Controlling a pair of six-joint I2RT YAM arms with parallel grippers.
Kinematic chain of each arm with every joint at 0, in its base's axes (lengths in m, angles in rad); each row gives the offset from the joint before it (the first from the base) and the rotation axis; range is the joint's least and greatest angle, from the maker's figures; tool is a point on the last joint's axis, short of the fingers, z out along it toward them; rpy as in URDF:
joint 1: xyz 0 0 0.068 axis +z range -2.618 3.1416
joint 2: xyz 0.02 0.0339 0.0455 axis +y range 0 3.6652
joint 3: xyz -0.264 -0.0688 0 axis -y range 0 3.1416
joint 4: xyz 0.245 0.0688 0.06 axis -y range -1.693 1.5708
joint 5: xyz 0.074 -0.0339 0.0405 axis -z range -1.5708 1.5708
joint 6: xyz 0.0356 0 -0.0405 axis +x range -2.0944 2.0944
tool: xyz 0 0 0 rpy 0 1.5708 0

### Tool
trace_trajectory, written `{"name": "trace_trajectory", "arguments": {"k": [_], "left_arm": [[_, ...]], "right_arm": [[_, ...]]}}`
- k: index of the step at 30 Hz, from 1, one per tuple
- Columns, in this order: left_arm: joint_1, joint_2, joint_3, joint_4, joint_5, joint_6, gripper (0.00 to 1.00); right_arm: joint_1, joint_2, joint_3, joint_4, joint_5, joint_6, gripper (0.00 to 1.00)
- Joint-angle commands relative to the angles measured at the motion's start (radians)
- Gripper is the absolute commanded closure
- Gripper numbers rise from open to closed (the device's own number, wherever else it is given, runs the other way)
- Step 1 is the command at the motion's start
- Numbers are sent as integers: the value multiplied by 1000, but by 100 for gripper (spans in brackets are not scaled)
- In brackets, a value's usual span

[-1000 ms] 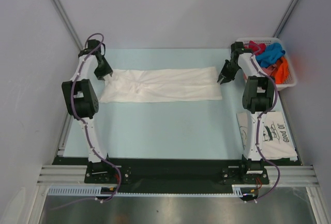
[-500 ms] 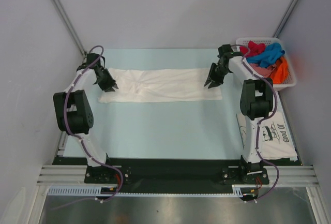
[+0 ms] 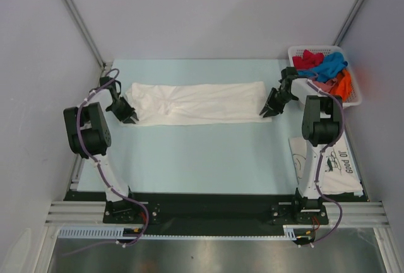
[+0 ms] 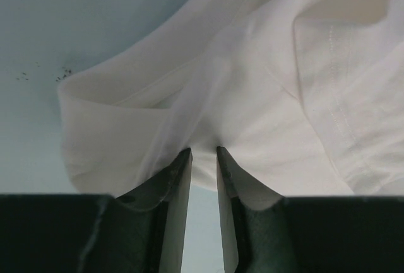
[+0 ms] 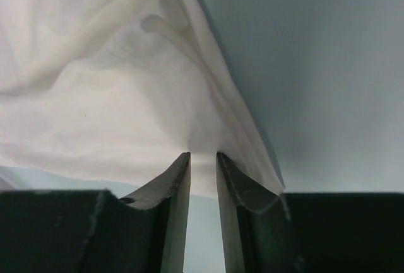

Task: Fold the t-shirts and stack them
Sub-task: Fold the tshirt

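Observation:
A plain white t-shirt lies as a long folded strip across the far half of the table. My left gripper sits low at its near left corner. My right gripper is at its near right corner. In the left wrist view the white cloth bunches into the narrow gap at the tips of the left gripper, slightly open. The right wrist view shows the same: the cloth creases into the tips of the right gripper, which stand slightly apart at its edge.
A folded white t-shirt with black cartoon print lies at the near right beside the right arm. A white lattice basket at the far right holds red, blue and orange shirts. Grey walls close in both sides.
Both grippers have moved from the strip's far ends to its near corners and the left one has narrowed. The strip's ends are slightly bunched.

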Motion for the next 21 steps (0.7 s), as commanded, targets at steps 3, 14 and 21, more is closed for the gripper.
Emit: {"name": "trace_trajectory", "arguments": {"k": [3,14,21], "left_arm": [[39,-90,-55,-30,-177,76,64],[44,-478,-354,73,-147,-138,23],[81,-413,-443,206,-21,-242,19]], "right_arm": [[-4,-108,-133,-12,164,-81,69],[65,-324,-221,-41,274,-180,41],[286,-275,-287,100,476,-415,35]]}}
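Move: The near left corner of the folded t-shirt lies under my left hand, about 3 cm to its left and 1 cm back. The shirt's middle is some 26 cm right and 7 cm ahead. The near right corner is about 3 cm right and 2 cm back of my right hand at nearly the same height. From that hand, the clothes basket stands roughly 18 cm ahead and 25 cm right, the stacked t-shirt 19 cm back and 24 cm right. I open both hands and come free of the near corners of the t-shirt. My left draws back about 8 cm off the near edge, arching up some 7 cm and sinking partway again. My right slides back about 5 cm to just in front of the edge, strays right and returns left, lifts about 3 cm, and rolls its right side up while twisting counter-clockwise. ##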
